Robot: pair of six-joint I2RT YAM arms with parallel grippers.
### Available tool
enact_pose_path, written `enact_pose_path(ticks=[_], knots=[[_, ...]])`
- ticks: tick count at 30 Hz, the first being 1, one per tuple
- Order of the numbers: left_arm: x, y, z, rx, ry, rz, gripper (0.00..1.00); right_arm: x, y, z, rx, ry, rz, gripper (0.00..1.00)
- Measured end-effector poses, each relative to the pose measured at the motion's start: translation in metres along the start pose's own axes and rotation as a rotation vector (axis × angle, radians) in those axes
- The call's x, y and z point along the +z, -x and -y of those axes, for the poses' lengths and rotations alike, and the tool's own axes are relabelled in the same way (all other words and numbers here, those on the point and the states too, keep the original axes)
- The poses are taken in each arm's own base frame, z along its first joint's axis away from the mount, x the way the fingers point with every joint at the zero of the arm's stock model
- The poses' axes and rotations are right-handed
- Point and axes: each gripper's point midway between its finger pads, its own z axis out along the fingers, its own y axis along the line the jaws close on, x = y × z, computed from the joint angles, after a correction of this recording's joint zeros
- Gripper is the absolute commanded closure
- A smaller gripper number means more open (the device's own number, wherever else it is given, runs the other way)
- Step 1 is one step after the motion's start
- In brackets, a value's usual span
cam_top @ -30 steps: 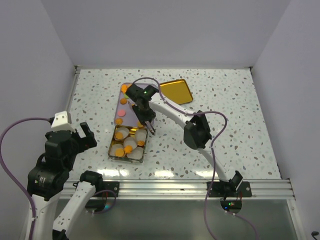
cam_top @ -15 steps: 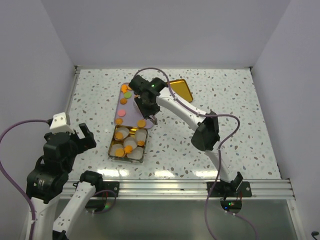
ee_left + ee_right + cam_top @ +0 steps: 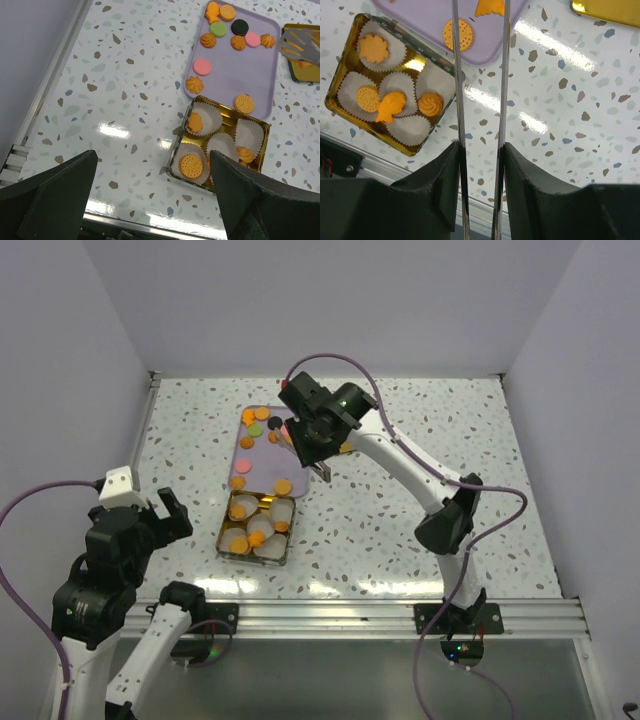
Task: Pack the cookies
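Note:
Cookies (image 3: 244, 103) lie scattered on the purple tray (image 3: 260, 70): orange rounds and swirls, plus pink, green and black ones. More cookies (image 3: 390, 106) sit in white paper cups inside the gold tin (image 3: 222, 540), just in front of the tray. My right gripper (image 3: 312, 440) hangs over the tray's right edge, shut on metal tongs (image 3: 502, 75) whose blades point down at the table. I cannot tell whether the tong tips (image 3: 300, 45) hold anything. My left gripper (image 3: 152, 157) stands open and empty, well left of the tin.
A gold lid (image 3: 610, 10) lies on the table right of the tray, partly under the right arm. White walls close the table on three sides. A metal rail (image 3: 330, 615) runs along the near edge.
The right arm has swung from over the tray's front right part back and to the right, carrying the tongs to the tray's right edge. The left arm has barely moved.

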Motion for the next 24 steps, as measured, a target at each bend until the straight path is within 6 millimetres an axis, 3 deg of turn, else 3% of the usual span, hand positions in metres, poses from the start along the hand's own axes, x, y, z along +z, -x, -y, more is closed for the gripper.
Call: enact_pose_path(ticks=[10,17,24], knots=[[0.000,-0.002,0.004,0.000,-0.024,-0.001,0.00,-0.041,-0.034,0.002,0.019,0.032,-0.005,0.73],[0.000,-0.003,0.005,0.001,-0.035,-0.005,0.00,-0.063,-0.079,-0.040,-0.046,0.119,-0.027,0.73],[0.000,-0.004,0.007,0.007,-0.046,-0.010,0.00,-0.060,-0.133,-0.081,-0.081,0.174,-0.100,0.74]])
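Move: My right hand already grips the tongs, with an orange fish cookie in them. The empty paper cup in the box's near-right corner lies about 13 cm back, 10 cm left and some 21 cm below. Against that cup, the swirl cookie stands 4 cm farther out and 3 cm right; the boxed fish cookie 1 cm out and 3 cm left; the tray's round cookie 15 cm out and 3 cm right. From my left hand the cup is 3 cm ahead, 15 cm right. I draw my right hand back about 17 cm with gathering speed, carrying the cookie from beyond the box to over its right side. I rise a couple of centimetres and swing slightly right first, then come left again and sink about 3 cm. My wrist turns some 10 degrees counter-clockwise while my fingers keep their hold on the tongs. ##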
